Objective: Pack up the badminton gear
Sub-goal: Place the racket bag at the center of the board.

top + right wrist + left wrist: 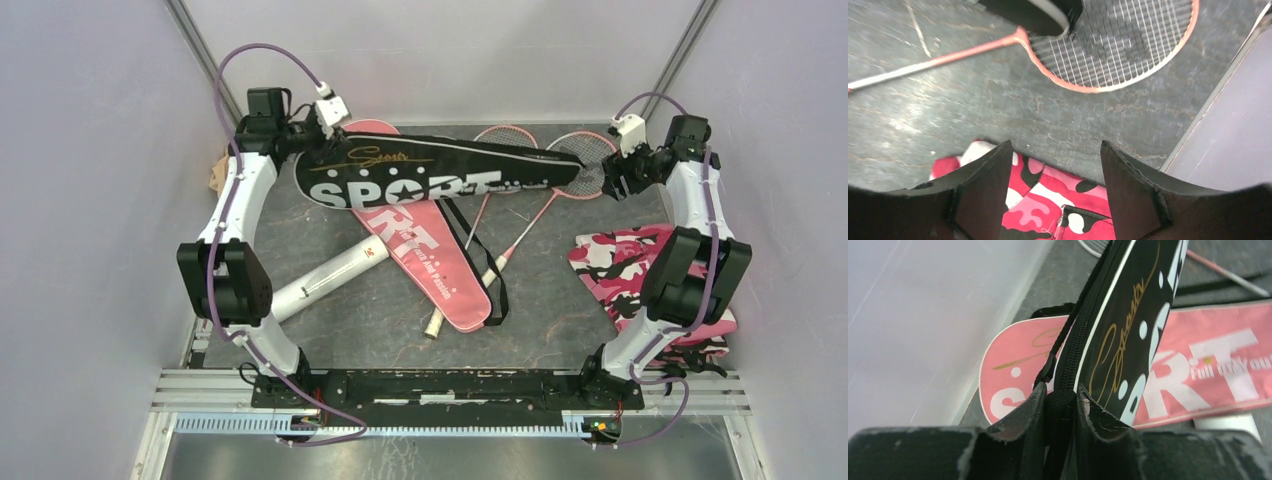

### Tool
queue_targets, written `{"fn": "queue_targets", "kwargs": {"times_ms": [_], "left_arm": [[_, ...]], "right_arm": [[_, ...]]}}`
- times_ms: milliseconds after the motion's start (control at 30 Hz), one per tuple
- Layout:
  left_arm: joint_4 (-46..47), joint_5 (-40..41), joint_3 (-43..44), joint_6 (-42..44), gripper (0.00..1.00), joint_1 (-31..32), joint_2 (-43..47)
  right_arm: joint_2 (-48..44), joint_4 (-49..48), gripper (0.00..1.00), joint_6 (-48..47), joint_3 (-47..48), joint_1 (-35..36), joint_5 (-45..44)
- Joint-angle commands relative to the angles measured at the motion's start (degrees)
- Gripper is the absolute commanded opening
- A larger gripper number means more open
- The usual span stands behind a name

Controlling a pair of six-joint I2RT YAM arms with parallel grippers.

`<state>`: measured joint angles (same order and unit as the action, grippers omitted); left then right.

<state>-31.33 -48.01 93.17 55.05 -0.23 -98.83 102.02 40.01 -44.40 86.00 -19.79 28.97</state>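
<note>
A black racket bag (pixel 430 175) lettered SPORT hangs across the back of the table. My left gripper (pixel 318 135) is shut on the zipper edge (pixel 1064 407) at its wide end. Under it lies a pink bag (pixel 430 255), which also shows in the left wrist view (pixel 1013 375). Two pink-framed rackets (pixel 585 160) (pixel 505 140) lie behind the bags, handles pointing to the near side. My right gripper (pixel 612 182) stands open by the black bag's narrow end, above one racket head (pixel 1113 45), with nothing between its fingers (pixel 1055 145). A white tube (pixel 325 280) lies at the left.
A pink camouflage cloth (pixel 640 270) lies at the right, under my right arm and below the open fingers (pixel 1048 200). A tan scrap (pixel 215 175) sits against the left wall. Enclosure walls stand close on the left, right and back.
</note>
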Motion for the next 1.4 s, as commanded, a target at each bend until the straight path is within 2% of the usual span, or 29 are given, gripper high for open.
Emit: {"fn": "queue_targets", "kwargs": {"times_ms": [0, 100, 333, 467, 600, 733, 867, 1000, 1200, 1367], "left_arm": [[21.9, 1.2, 2.7, -24.6, 0.02, -4.9, 4.4], [25.8, 4.0, 3.5, -29.5, 0.02, -8.0, 4.6], [25.5, 10.7, 2.2, -31.5, 0.02, -15.0, 7.5], [22.7, 14.4, -4.7, -23.8, 0.02, -17.2, 12.8], [20.7, 24.2, -13.5, -14.4, 0.02, -17.6, 17.7], [18.9, 33.1, -19.1, -7.6, 0.02, -18.7, 20.6], [15.3, 35.5, -21.6, -5.2, 0.02, -21.5, 21.6], [13.6, 37.8, -23.3, -4.0, 0.03, -23.5, 21.3], [10.6, 40.1, -24.4, -1.8, 0.17, -23.8, 17.6], [9.3, 38.9, -22.6, -2.1, 0.41, -23.7, 14.0]], "right_arm": [[-7.0, 1.8, 0.72, 4.1, 2.0, 1.0, 7.4], [-9.5, 1.4, 0.74, 5.0, 0.7, 1.4, 9.1], [-11.2, 1.3, 0.74, 6.0, -1.2, 3.2, 10.7], [-11.0, 0.8, 0.74, 6.5, -2.4, 4.0, 11.3], [-10.6, 0.4, 0.74, 6.7, -4.1, 6.2, 11.4], [-11.8, -4.1, 0.76, 9.7, -8.7, 12.4, 9.5], [-11.1, -10.8, 0.80, 15.1, -11.3, 20.8, 7.8], [-6.7, -17.0, 0.87, 21.6, -9.8, 30.1, 7.0], [4.5, -21.7, 0.88, 29.3, -2.2, 40.6, 3.5], [12.6, -21.5, 0.89, 32.1, 4.4, 46.4, -1.8]]}}
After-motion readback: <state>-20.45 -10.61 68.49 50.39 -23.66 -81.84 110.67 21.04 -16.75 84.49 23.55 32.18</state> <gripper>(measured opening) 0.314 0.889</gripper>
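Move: The left hand holds the wide part of the black racket bag by its edge; the board's open left side lies about 23 cm left, 10 back and 26 below. From that hand the tan cloth is some 26 cm left and 5 ahead, the white tube 7 left and 26 back. From the empty right hand the pink bag's middle is about 46 cm left, 8 back and 14 below; the right-hand racket head, 10 ahead and 3 left. Leftward in an arc, rising and reaching forward a little before drawing back and down, the left hand carries the black bag about 28 cm towards the left wall, turning some 55 degrees counter-clockwise and keeping its pinch on the edge. The open right hand first rises, then sweeps left about 36 cm, sinking over the racket shafts towards the pink bag's strap side as its fingers spread wider. ##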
